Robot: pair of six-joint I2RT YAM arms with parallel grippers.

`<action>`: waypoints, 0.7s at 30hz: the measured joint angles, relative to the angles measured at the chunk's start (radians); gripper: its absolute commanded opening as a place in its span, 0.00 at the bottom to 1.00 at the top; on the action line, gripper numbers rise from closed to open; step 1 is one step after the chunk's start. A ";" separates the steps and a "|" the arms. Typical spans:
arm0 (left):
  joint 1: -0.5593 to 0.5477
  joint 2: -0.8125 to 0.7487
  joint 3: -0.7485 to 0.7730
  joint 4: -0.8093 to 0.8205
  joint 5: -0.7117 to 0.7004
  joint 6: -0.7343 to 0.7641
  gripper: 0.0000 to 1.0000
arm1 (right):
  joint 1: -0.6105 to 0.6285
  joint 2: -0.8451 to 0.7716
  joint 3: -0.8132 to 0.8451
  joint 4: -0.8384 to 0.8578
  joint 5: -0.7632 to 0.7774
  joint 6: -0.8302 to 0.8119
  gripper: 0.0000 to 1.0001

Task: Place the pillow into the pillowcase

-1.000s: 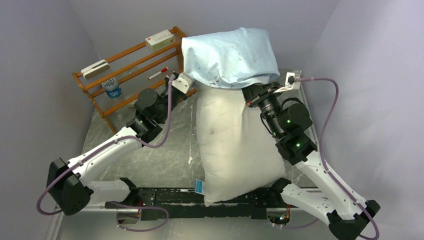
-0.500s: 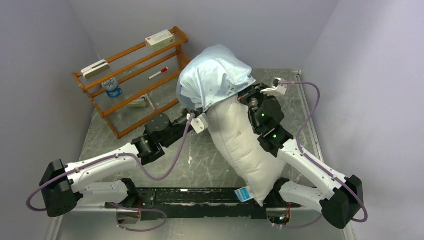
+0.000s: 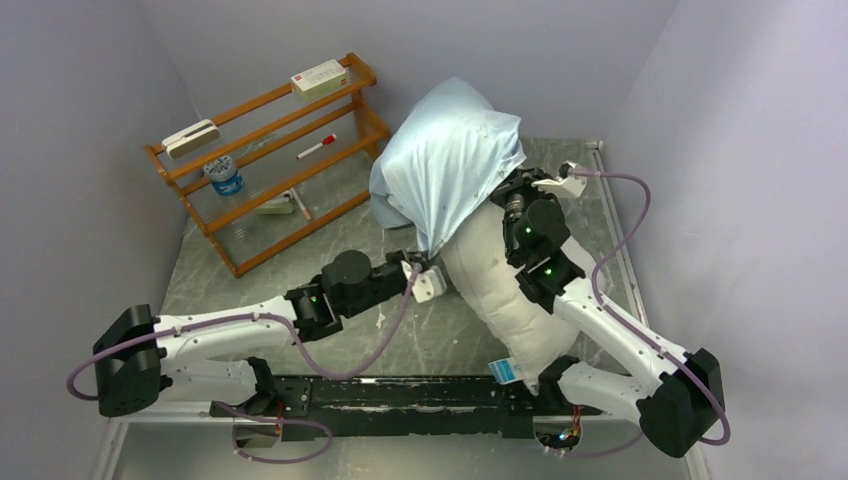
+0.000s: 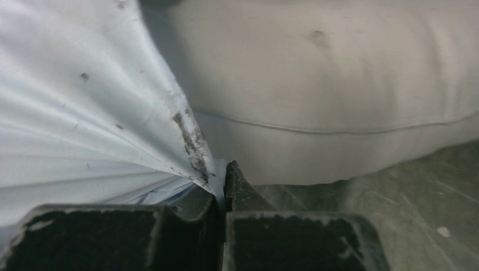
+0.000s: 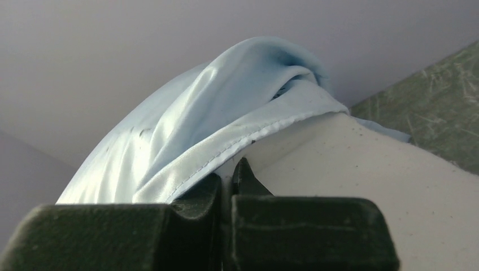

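The white pillow (image 3: 505,290) lies slanted across the table, its blue tag (image 3: 505,371) at the near end. The pale blue pillowcase (image 3: 450,165) covers its far, raised end like a hood. My left gripper (image 3: 432,264) is shut on the pillowcase's lower hem, which fans out from the jaws as stretched pleats (image 4: 85,113) beside the pillow's seamed side (image 4: 339,73). My right gripper (image 3: 505,197) is shut on the stitched hem (image 5: 248,138) on the pillow's right flank, with the pillow (image 5: 373,175) just under it.
A wooden rack (image 3: 270,160) stands at the back left, holding a box (image 3: 320,77), an eraser (image 3: 190,137), a marker (image 3: 316,147) and a blue cup (image 3: 224,175). Grey walls close in on the left, back and right.
My left gripper has swung toward the near side and the right, dragging the pillowcase hem down over the pillow. The pillow has tipped from upright into a slant, and the right arm has come down with it.
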 measured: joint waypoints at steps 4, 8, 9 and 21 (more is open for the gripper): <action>-0.070 0.058 0.020 -0.019 -0.005 0.003 0.05 | -0.032 0.040 0.000 0.003 -0.019 0.011 0.00; -0.080 0.067 0.018 -0.005 -0.011 -0.033 0.05 | -0.048 0.068 0.000 0.002 -0.056 0.022 0.00; -0.080 0.067 0.017 0.007 -0.019 -0.049 0.05 | -0.052 0.071 0.000 0.000 -0.066 0.022 0.00; -0.089 0.168 0.011 0.102 -0.140 -0.241 0.05 | -0.078 -0.050 -0.105 -0.115 -0.282 -0.004 0.66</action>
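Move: Both hands already pinch the pillowcase's rim, the pillow's far end inside it. From the left hand the uncovered pillow's middle is about 17 cm right, 5 cm back and 13 cm lower; the stuffed bag bulges 16 cm ahead, 3 cm right, slightly higher. From the right hand that bare pillow lies some 19 cm back, 2 cm right and 21 cm lower, the bag 10 cm left, 2 cm ahead and 6 cm lower. Downward goes the right hand, about 6 cm in all, first easing some 2 cm forward with the rim, then drawing back about 3 cm as its wrist turns slightly counter-clockwise; late on, its fingers open about halfway and let go of the rim just over the pillow. The left hand keeps its pinch on the rim's left corner, shifting back and right, then down, as it tips downward. ##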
